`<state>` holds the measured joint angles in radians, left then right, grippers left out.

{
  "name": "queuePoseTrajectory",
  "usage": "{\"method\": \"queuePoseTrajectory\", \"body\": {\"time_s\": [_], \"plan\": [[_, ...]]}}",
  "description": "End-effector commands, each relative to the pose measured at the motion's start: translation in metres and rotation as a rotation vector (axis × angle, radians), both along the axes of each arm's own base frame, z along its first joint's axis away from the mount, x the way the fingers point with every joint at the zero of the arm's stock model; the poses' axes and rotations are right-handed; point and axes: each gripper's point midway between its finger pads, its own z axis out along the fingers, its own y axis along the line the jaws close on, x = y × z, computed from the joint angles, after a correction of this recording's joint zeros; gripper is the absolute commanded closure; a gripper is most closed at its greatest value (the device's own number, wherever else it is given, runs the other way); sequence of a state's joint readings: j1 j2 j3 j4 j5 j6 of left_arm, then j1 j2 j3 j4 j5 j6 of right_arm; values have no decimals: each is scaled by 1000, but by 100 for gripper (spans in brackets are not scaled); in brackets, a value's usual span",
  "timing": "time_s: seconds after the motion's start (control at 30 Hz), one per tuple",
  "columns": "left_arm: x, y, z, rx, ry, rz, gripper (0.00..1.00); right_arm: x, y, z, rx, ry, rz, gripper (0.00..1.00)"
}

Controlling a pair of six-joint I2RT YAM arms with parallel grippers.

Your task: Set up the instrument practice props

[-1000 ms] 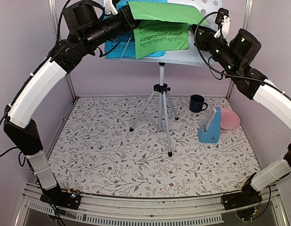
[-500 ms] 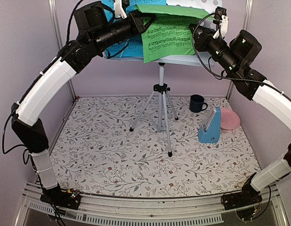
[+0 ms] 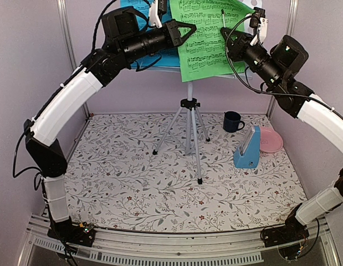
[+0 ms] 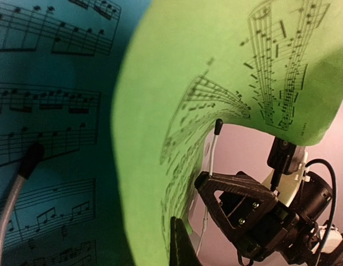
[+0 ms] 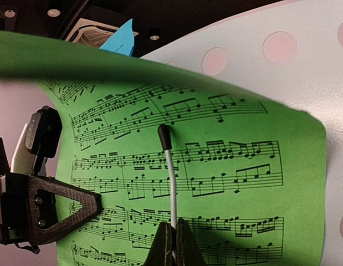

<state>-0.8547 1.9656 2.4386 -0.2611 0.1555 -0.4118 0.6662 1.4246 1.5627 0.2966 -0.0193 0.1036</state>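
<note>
The green music sheet [image 3: 207,41] hangs upright in front of the music stand [image 3: 190,105], whose desk it mostly hides. My left gripper [image 3: 190,29] is shut on the sheet's left edge [image 4: 154,166], with one dark finger [image 4: 181,246] showing beside the paper. My right gripper [image 3: 224,33] is shut on the stand's thin white page-holder wire [image 5: 170,172], which lies over the green sheet [image 5: 226,166]. The blue music sheet [image 4: 44,100] stands behind, to the left, under a second wire [image 4: 19,183]. On the mat at the right stands the small blue metronome [image 3: 249,149].
A dark blue mug [image 3: 233,121] and a pink plate [image 3: 270,139] sit at the back right, near the metronome. The silver tripod legs [image 3: 196,149] spread over the middle of the flowered mat [image 3: 132,183]. Lilac walls close in both sides.
My left gripper has come down and swung right, bringing the green sheet from a folded-over droop to hanging upright against the stand. The right gripper has stayed on the wire.
</note>
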Motion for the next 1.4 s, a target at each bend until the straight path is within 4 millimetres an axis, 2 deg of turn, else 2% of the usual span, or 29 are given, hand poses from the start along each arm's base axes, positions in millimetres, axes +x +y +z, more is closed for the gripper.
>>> {"method": "queuePoseTrajectory", "body": {"time_s": [0.0,0.33,0.43,0.5,0.67,0.8,0.87,0.93,1.1,1.37], "plan": [[5,-15,-7,9,-25,-30,100,-10,3,16,23,-70,38,100],[7,-23,-4,-21,-47,-58,100,-8,3,14,32,-58,37,100],[5,-20,-1,-21,-52,-49,100,-9,-3,16,44,-58,20,85],[5,-18,-1,-17,-52,-42,96,-10,-6,17,47,-60,11,73],[-2,-14,1,-8,-58,-42,86,-19,-16,22,58,-73,-5,64],[-7,-13,0,13,-67,-22,79,-29,-27,25,64,-84,-25,61],[-17,0,12,4,-83,-5,75,-34,-36,24,68,-84,-52,60],[-18,2,7,14,-72,11,73,-38,-48,24,73,-83,-91,59],[-18,5,-4,29,-47,28,73,-39,-72,14,51,-47,-188,57],[-13,2,-16,46,-24,38,77,-27,-104,-14,11,69,-245,54]]}}
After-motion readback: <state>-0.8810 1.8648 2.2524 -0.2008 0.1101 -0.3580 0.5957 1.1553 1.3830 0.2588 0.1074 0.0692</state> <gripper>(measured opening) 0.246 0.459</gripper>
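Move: The left gripper pinches the green sheet by its left edge; the sheet's middle lies some 7 cm to its right, about 3 cm farther out and level. The left clip rod's tip is roughly 4 cm left, 3 cm ahead and 4 cm up, the blue sheet's middle about 10 cm left and 5 cm ahead, level. From the right gripper, shut on the right clip rod, the green sheet's middle lies about 3 cm left, 2 cm ahead and 2 cm higher. Bring the left gripper, still pinching the green sheet's left edge, some 4 cm right and down with a little forward, while the right one holds the clip rod in place. Then open both: let the rod go onto the sheet and draw the right hand off about 9 cm rightward and 4 cm back, and loosen the left around the edge, easing it back and left. ##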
